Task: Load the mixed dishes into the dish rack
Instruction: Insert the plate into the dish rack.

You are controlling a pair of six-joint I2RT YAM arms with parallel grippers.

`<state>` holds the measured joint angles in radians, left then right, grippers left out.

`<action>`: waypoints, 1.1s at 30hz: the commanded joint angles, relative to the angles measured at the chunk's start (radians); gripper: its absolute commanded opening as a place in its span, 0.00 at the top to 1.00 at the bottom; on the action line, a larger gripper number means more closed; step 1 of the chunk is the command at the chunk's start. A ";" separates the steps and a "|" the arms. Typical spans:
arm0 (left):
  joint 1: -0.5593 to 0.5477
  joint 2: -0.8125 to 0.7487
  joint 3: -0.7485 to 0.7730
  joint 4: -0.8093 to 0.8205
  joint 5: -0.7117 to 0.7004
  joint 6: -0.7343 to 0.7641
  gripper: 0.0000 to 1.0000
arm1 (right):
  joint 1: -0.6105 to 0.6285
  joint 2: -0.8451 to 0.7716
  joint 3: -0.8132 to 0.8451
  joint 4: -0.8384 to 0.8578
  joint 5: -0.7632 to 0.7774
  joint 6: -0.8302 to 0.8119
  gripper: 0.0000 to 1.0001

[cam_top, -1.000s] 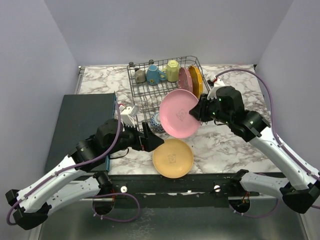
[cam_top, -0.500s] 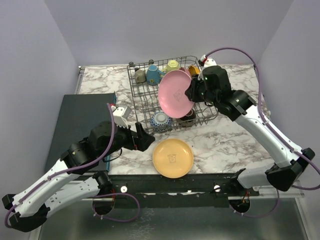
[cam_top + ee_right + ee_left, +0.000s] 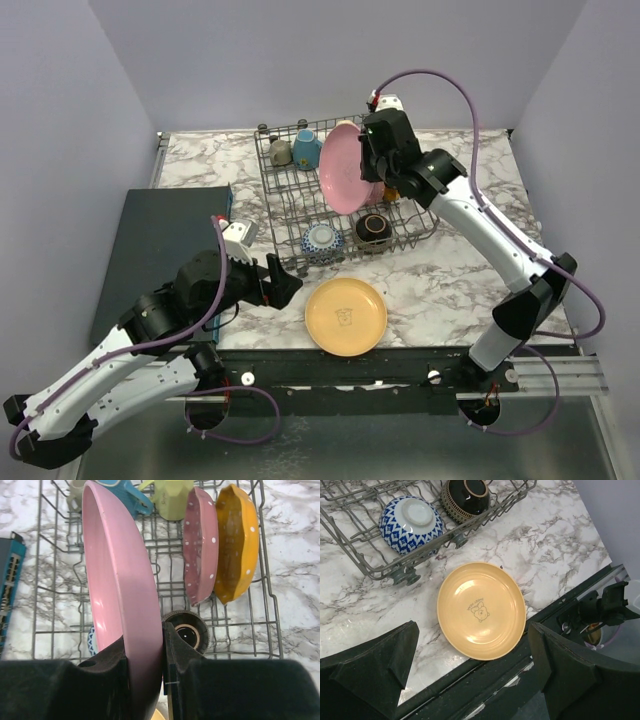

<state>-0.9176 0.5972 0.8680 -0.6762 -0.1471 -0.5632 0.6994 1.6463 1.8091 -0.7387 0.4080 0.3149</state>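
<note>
My right gripper is shut on the rim of a plain pink plate, which it holds on edge over the dish rack, left of a pink dotted plate and an orange dotted plate standing in the tines. A yellow plate lies flat on the marble near the front edge. My left gripper hangs open off to its left, touching nothing. The rack's front row holds a blue patterned bowl and a dark brown bowl.
Blue, yellow-green and grey mugs sit at the back of the rack. A dark flat mat lies to the left. The table's black front rail runs just below the yellow plate.
My right arm carried the pink plate from in front of the rack up and back over it, turning it on edge. My left gripper drew back a little to the left.
</note>
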 commanded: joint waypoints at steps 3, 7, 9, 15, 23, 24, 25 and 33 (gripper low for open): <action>0.002 -0.035 -0.046 0.015 -0.027 0.025 0.01 | 0.006 0.105 0.105 -0.037 0.111 -0.036 0.99; 0.002 -0.045 -0.056 0.020 -0.028 0.029 0.01 | 0.006 0.178 0.169 -0.049 0.134 -0.056 0.99; 0.002 -0.050 -0.062 0.020 -0.026 0.029 0.01 | 0.008 0.213 0.201 -0.052 0.149 -0.069 0.99; 0.001 -0.068 -0.068 0.020 -0.032 0.027 0.01 | 0.006 0.303 0.265 -0.056 0.194 -0.107 0.99; 0.001 -0.074 -0.071 0.020 -0.031 0.029 0.01 | 0.005 0.376 0.297 -0.029 0.246 -0.160 0.99; 0.001 -0.071 -0.072 0.020 -0.030 0.029 0.01 | 0.006 0.385 0.305 -0.029 0.247 -0.164 0.99; 0.001 -0.072 -0.072 0.020 -0.031 0.029 0.01 | 0.006 0.395 0.311 -0.029 0.250 -0.167 0.99; 0.001 -0.076 -0.072 0.020 -0.029 0.028 0.01 | -0.003 0.461 0.342 -0.013 0.273 -0.201 1.00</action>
<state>-0.9176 0.5312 0.8085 -0.6743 -0.1513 -0.5518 0.6994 2.0705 2.1044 -0.7811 0.6327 0.1421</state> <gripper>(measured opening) 0.987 0.240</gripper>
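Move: The pink plate is already pinched by its rim in the right hand. Its free slot, just left of the dotted pink plate, lies about 11 cm ahead, 3 cm left and 19 cm below that hand. The dotted plate is roughly 14 cm ahead and 3 cm right, the orange plate 14 ahead and 9 right, the black bowl 2 back and 3 right, some 25 below. From the left hand the slot lies about 34 cm ahead, 15 right, 13 below. The pink plate is carried on over the rack towards the gap left of the dotted pink plate, held all the while by its rim in the right fingers. The right hand goes forward about 8 cm and down nearly as far, at first more forward, later more down, while it rolls some 20 degrees, left side sinking, to bring the plate upright. ##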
